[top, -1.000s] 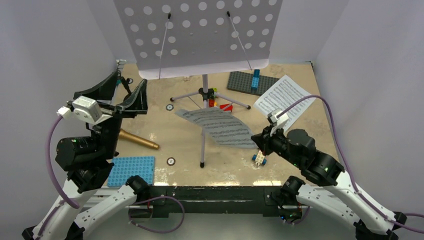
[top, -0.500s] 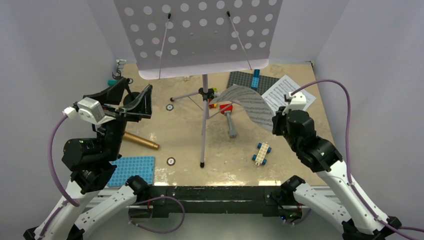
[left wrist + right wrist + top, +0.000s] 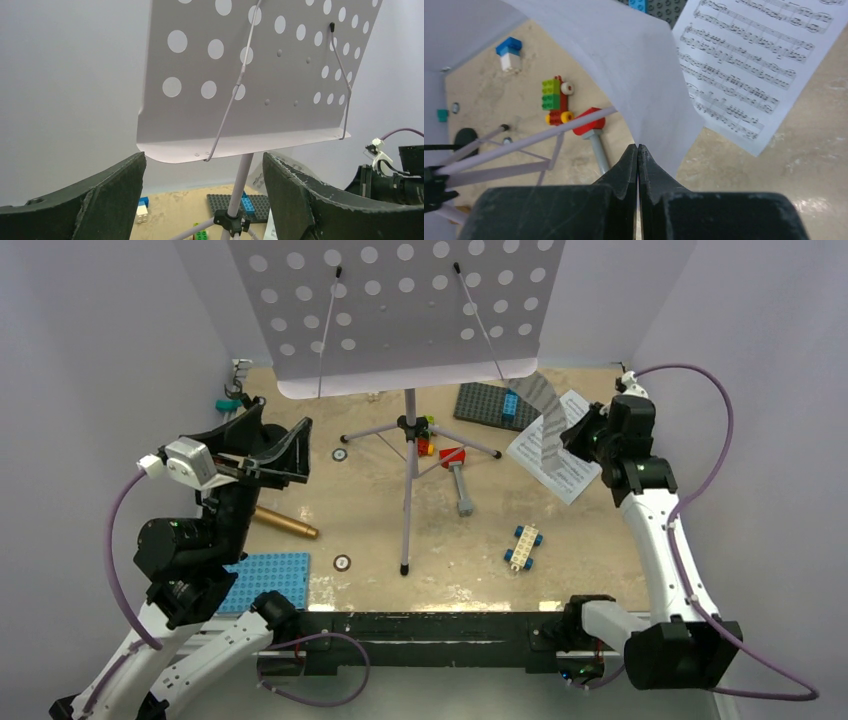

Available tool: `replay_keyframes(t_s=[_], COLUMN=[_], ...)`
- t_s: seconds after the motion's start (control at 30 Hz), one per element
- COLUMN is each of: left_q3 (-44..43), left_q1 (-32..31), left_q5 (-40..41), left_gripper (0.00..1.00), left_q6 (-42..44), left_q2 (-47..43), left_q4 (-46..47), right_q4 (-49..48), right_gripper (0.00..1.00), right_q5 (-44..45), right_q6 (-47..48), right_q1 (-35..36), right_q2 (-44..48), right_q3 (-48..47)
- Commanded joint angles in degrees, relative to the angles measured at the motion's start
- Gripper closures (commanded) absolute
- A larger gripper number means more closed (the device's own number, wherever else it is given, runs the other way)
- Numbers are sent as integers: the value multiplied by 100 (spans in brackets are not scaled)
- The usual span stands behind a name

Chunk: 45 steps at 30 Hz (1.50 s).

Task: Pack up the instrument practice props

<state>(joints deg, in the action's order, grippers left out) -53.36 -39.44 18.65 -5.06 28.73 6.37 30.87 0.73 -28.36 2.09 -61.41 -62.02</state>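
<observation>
The lavender music stand (image 3: 408, 475) rises mid-table, its perforated desk (image 3: 250, 75) filling the left wrist view. My left gripper (image 3: 283, 420) hangs open and empty to the stand's left, and the pole (image 3: 239, 187) shows far off between its fingers. The gold microphone (image 3: 285, 523) lies on the table under that arm. At the back right my right gripper (image 3: 570, 433) is shut on the corner of a sheet-music page (image 3: 624, 60), which curls up above a second page (image 3: 754, 65) lying flat. A small black round base (image 3: 466, 136) sits at the far left.
A red-headed toy hammer (image 3: 458, 475) lies right of the tripod legs. A dark grey baseplate (image 3: 497, 403) with a blue brick is at the back, and a blue baseplate (image 3: 262, 578) at the front left. A white-and-blue brick car (image 3: 522, 546) lies front right. Walls close three sides.
My right gripper carried the held page from the middle of the table to the back right, above the flat page, uncovering the hammer. The left gripper drifted slightly right, still open.
</observation>
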Motion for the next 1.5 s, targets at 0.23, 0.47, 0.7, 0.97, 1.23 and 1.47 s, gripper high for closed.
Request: replay_keyframes(t_s=[0.23,0.47,0.7,0.97,1.23,1.47], left_q3=[161,360,643,871,985,1019], left_q1=[-7,-2,-2,-3,-2,-3], left_q5=[-134,-229,-241,-230,-345,-303], left_gripper=[10,9,9,9,10,9], left_q6=[-118,-390,-733,-987,-1180,-1318], left_q2=[391,581,445,269,255,113], left_q4=[404,549,368,303,153,-194], right_q4=[-1375,-2459,-2683,-2347,-2029,-1287], right_gripper=[100,100,100,100,100,100], right_q5=[-2889,-2614,-2093,-1277,-832,-493], right_q6=[-1302,-1549,-1309,-996,-672,-467], right_q1=[-1078,-1201,-1561,-1615,-1757,-1833], right_q2=[-1258,-1311,-2001,-2145,-2543,-2925], right_q3=[-1870,-311,753,991,1010,498])
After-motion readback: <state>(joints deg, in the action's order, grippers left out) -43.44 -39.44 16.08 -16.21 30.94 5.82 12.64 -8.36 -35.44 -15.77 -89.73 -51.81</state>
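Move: The right hand holds a drooping music sheet; the sheet lying on the table is about 14 cm ahead, 6 cm right and 23 cm below. From that hand, the dark green plate is some 25 cm ahead and 8 cm left, the red-headed tool 5 cm ahead and 19 cm left, both near table height. The music stand's pole is roughly 20 cm ahead of the left hand, 15 cm right, its middle 20 cm lower. Right hand swings its sheet forward-up, then 28 cm down and right onto the other; open left sinks 9. ##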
